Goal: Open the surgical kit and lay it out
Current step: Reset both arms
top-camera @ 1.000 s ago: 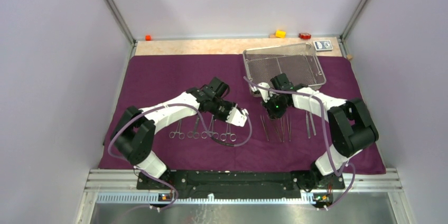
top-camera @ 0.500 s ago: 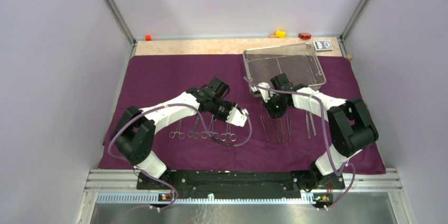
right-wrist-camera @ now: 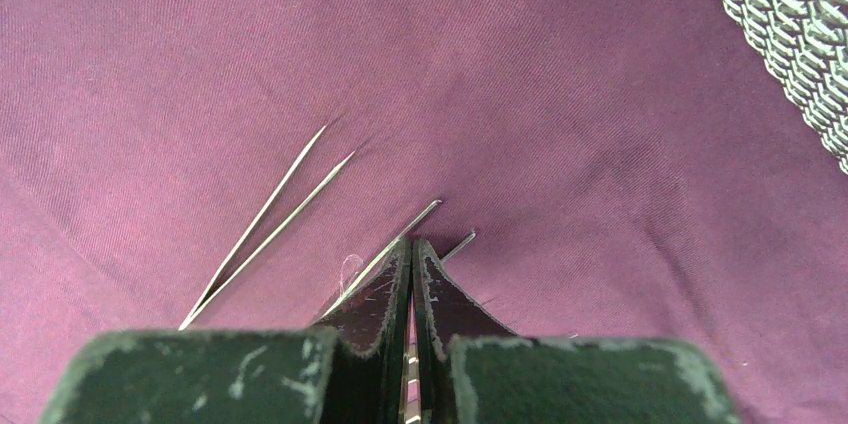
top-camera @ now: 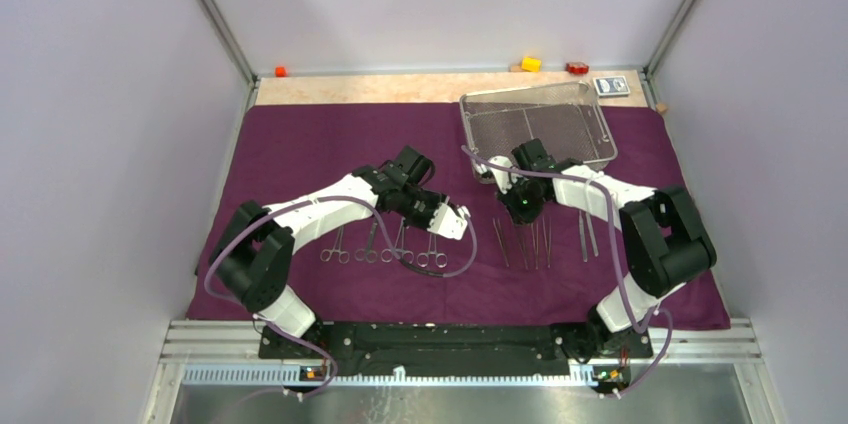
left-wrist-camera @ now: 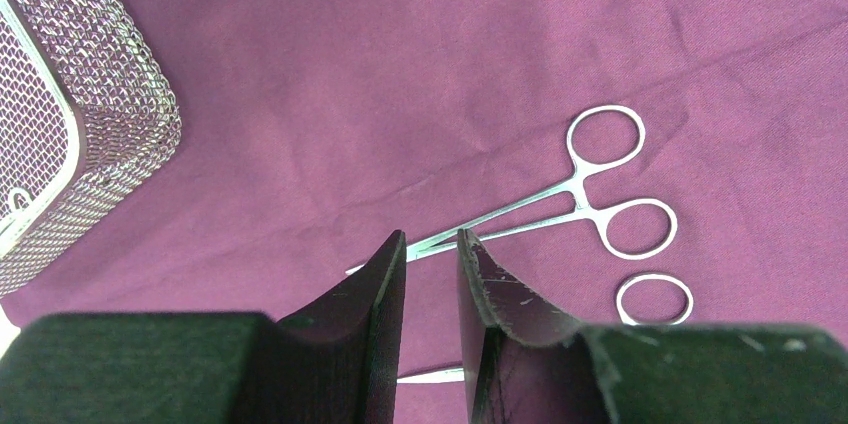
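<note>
The dark purple cloth wrap lies spread over the table, with the wire-mesh tray at its back right. Several ring-handled clamps lie in a row under the left arm, and several tweezers lie in front of the right arm. My left gripper hangs open, a narrow gap between its fingers, just over the tip of one clamp that rests on the cloth. My right gripper is shut on a pair of tweezers, whose tips stick out onto the cloth. Another pair of tweezers lies to its left.
A yellow block, a red block and a blue-white card packet sit behind the tray; an orange block is at the back left. The tray's mesh corner is close to the left gripper.
</note>
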{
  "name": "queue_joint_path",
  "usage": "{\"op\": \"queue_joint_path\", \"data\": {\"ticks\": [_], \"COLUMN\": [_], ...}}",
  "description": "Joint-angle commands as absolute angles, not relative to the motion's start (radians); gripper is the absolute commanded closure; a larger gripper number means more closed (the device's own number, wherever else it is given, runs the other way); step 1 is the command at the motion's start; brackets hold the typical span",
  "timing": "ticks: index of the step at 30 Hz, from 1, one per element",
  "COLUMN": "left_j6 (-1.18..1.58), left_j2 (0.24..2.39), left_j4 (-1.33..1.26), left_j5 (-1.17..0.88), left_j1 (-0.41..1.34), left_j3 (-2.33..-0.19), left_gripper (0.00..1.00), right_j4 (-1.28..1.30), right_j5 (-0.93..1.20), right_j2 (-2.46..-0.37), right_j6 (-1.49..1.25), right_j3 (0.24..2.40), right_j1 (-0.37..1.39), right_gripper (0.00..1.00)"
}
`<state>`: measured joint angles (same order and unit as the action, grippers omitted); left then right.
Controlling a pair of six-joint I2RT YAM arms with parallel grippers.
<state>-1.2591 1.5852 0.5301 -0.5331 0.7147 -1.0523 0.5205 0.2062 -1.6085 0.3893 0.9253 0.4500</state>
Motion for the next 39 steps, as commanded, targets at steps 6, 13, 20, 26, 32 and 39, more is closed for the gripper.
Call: {"op": "queue_joint_path", "data": {"ticks": [6,13,20,26,32,39], "left_j6": [-1.262,-1.213,-1.076,-0.842,-0.569,-0.316], "left_j2": [1.552,1.547,1.523,1.486,1.407,1.336], "left_j4": [0.529,0.500,0.390,0.181,-0.103,-0.271], "left_j5": [-0.544,-0.561,-0.575,-0.516,-0.399,-0.420], "left_j1": [0.706,0.682,0.619,0.517,0.368,0.143], "left_j3": [-1.046,-1.046,-1.045,-1.023,-0.947,-0.885], "left_gripper": [0.69,0.68,0.68,0.66,0.61,0.31], "right_j4": [0.518,0.506,0.501,0.478,0.398,0.306], "right_j5": [0.198,0.206,0.230,0.303,0.297,0.151], "right_j2": [-1.582,-1.522,-1.431,-1.365,-1.285,-1.209], "right_j6": [0.377,0.368,0.339,0.273,0.177,0.110], "right_j3": [0.952,0.966,1.015,1.089,1.151,1.167], "right_j1": [0.463,0.462,0.411,0.270,0.140,0.109], "right_gripper": [1.00,0.96,0.86,0.79,0.65,0.24]}}
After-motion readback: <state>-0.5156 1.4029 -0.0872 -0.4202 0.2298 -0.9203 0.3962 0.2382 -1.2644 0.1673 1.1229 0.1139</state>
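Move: The left hand hangs about 7 cm over the rightmost ringed clamp, whose middle lies some 3 cm back; the next clamp is about 7 cm left and 3 cm back, the wire tray about 20 cm ahead and 22 cm right. The right fingertips are just above the cloth at a tweezers' points, its middle 5 cm back and 1 cm right; the leftmost tweezers is 5 cm back and 3 cm left, the tray 18 cm ahead and 5 cm right. The right hand, shut and empty, lifts straight up from the tweezers' points, then sweeps forward and right, rising about 20 cm to end high above the tray's near side, its fingers opening wide and swinging up towards the front. The empty left hand goes forward, then also left and up, away from the clamps over bare cloth, turning counter-clockwise by over 50 degrees with its fingers flattening out and opening further. ##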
